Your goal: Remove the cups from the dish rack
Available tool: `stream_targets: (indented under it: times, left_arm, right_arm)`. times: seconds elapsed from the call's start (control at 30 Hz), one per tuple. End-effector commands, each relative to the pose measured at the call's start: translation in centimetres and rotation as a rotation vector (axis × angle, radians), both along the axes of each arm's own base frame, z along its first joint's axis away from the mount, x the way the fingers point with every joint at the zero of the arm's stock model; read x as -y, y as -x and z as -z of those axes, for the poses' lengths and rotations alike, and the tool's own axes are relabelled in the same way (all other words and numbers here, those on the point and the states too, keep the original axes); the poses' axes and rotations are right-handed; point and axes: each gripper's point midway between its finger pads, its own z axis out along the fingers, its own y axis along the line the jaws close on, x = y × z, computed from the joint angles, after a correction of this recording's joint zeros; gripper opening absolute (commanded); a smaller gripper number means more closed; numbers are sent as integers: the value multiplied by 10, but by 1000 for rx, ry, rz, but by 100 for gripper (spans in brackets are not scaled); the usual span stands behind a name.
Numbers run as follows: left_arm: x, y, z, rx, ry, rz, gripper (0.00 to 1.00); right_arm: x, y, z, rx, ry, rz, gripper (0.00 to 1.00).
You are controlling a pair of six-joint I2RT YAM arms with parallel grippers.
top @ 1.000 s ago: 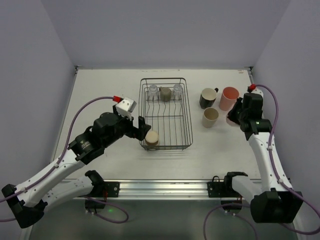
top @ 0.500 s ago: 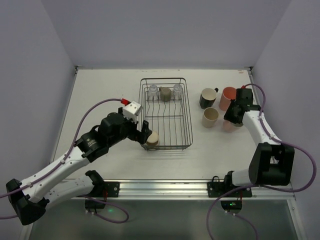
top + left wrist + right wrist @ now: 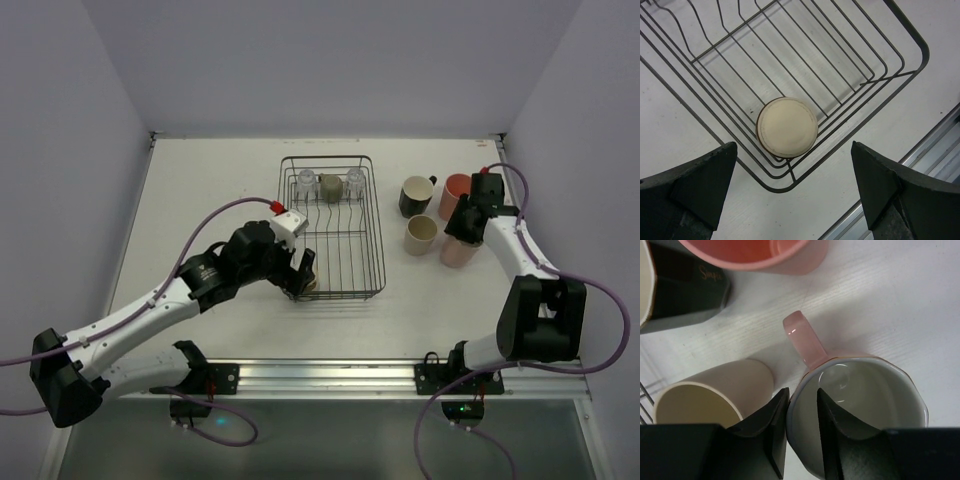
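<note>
The black wire dish rack (image 3: 380, 250) holds an upturned beige cup (image 3: 787, 126) in its near-left corner (image 3: 920, 60). At its far end stand two clear glasses (image 3: 306, 183) (image 3: 355, 181) and a grey-brown cup (image 3: 330, 186). My left gripper (image 3: 300, 274) hangs wide open above the beige cup (image 3: 794, 147). On the table to the right, my right gripper (image 3: 462, 232) straddles the rim of a pink mug (image 3: 875, 390). One finger is outside and one inside, with a gap at the inner wall (image 3: 802, 395). The mug rests on the table (image 3: 458, 252).
Around the pink mug stand a beige cup (image 3: 421, 234) (image 3: 715, 390), a black mug (image 3: 414, 196) (image 3: 685, 290) and a pink tumbler (image 3: 458, 192) (image 3: 755, 252), all close together. The metal rail (image 3: 330, 375) runs along the near edge.
My left gripper has moved right, over the rack's near-left corner and the beige cup. My right gripper has shifted left, and its jaws have loosened round the pink mug's rim.
</note>
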Motion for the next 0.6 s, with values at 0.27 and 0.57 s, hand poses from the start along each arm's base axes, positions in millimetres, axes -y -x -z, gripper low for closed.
stream_targets:
  times: [0.27,0.57]
  left_arm:
    - [21,-6,-6,33,-112,-46,100]
    - [19,-14,30,-17,-197,-118,100]
  right_arm:
    - [-9,-14,-56,227,-44,-14,62]
    - [-26,3,-124,459,-100,-68,76]
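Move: Almost directly under the wide-open left hand, about 12 cm down and perhaps 1 cm ahead, stands the cream cup in the rack's near left corner. The olive cup is about 22 cm ahead and 6 cm right, with a clear glass 22 cm straight ahead. The right hand is at the rim of the pink mug, whose middle lies 2 cm back, 3 cm right and 5 cm below. The beige cup is 6 cm left and 1 cm back; the coral cup is 10 cm straight ahead. Opening its fingers around the pink mug's rim, the right hand comes free and rises about 10 cm, tipping its fingers up some 20 degrees. The left hand, open throughout, first shifts about 2.5 cm right, then sinks 3.5 cm towards the cream cup, its left side rolling up a little, without touching the cup yet. ##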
